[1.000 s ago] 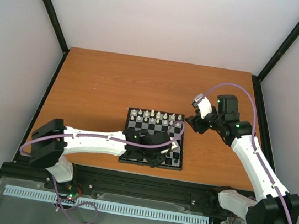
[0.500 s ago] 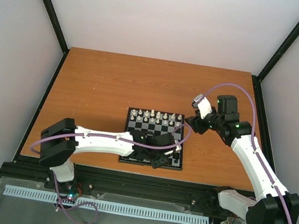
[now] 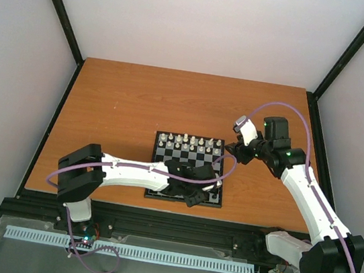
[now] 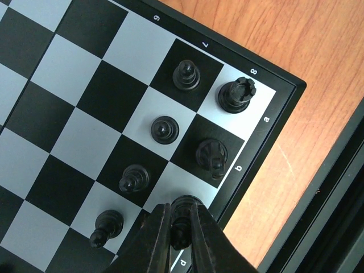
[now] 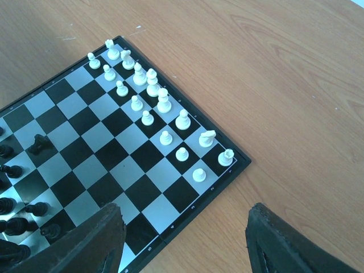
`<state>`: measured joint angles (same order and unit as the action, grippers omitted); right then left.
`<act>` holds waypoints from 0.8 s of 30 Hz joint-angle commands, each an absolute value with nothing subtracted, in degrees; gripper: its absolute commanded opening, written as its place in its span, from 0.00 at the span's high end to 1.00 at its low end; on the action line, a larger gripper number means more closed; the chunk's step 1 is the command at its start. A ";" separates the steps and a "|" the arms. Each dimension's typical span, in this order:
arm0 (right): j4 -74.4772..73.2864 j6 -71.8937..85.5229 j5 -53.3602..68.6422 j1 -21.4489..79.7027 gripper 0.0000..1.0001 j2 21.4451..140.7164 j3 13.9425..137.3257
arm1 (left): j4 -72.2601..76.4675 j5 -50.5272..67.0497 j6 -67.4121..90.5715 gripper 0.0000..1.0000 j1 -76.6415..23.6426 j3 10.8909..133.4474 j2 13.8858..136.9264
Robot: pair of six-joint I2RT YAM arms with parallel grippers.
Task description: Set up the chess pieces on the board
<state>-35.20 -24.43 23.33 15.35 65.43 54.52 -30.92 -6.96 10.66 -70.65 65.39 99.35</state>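
The board [image 3: 158, 148] lies mid-table, with white chess pieces [image 3: 189, 141] lined up along its far side. My left gripper [image 3: 194, 195] hangs over the near right corner. In the left wrist view the left gripper [image 4: 181, 228] is shut on a black piece [image 4: 183, 209], low over a light edge square. Beside it stand a black knight [image 4: 211, 156], a rook [image 4: 236, 94] and black pawns [image 4: 165, 129]. My right gripper [image 3: 236, 149] hovers open just off the board's far right corner. In its own view the right gripper [image 5: 185, 215] holds nothing, above the board [image 5: 240, 165] and the white rows [image 5: 149, 105].
A lone black piece [image 5: 38, 144] stands further in on the board, apart from the other black pieces [image 5: 17, 223] at the near side. Bare wood tabletop [image 3: 132, 102] surrounds the board. A black rail [image 4: 335, 187] runs along the table's near edge, close to the board's corner.
My left arm has swung its elbow to the right, and its gripper has crept slightly right along the board's near edge, still holding the black piece. The right arm has stayed put.
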 commanded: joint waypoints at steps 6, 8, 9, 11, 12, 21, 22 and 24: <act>-35.77 -25.22 24.51 14.80 0.41 65.92 54.10 | -30.34 -6.76 9.71 0.87 -71.23 68.03 101.69; -35.85 -25.22 24.61 14.81 0.41 65.92 54.12 | -30.37 -6.90 9.76 0.87 -71.19 68.14 102.10; -35.86 -25.29 24.68 14.83 0.41 65.92 54.14 | -30.33 -6.94 9.76 0.87 -71.20 68.12 102.27; -35.86 -25.27 24.68 14.82 0.41 65.92 54.01 | -30.35 -7.13 9.88 0.85 -71.21 68.18 102.58; -35.90 -25.30 24.77 14.82 0.41 66.00 54.05 | -30.40 -7.24 9.99 0.83 -71.20 68.24 102.59; -36.04 -25.42 25.06 14.83 0.41 66.09 54.05 | -31.11 -7.80 10.59 0.68 -71.19 68.38 99.76; -36.05 -25.48 25.11 14.83 0.41 66.09 54.04 | -31.23 -7.82 10.69 0.67 -71.22 68.38 98.84; -36.04 -25.65 25.25 14.81 0.41 66.18 53.92 | -31.71 -8.18 10.91 0.65 -71.22 68.38 96.50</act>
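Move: The left gripper still pinches a black bishop over its back-rank square, c8, which lies straight below the hand point, about 3 cm down. Level with it and some 2 cm down are the black knight 3 cm to the right and the black queen 3 cm to the left; a black pawn stands 3 cm ahead. From the right hand, that square is some 15 cm back, 8 cm to the left and 16 cm below. Ease the left gripper straight down about 1 cm to set the black bishop on its square between the knight and the queen, keeping the wrist as it is. Then, around the lowest point, spread the fingers to roughly a third of their range, so both pads come off the bishop, and keep them astride it. ##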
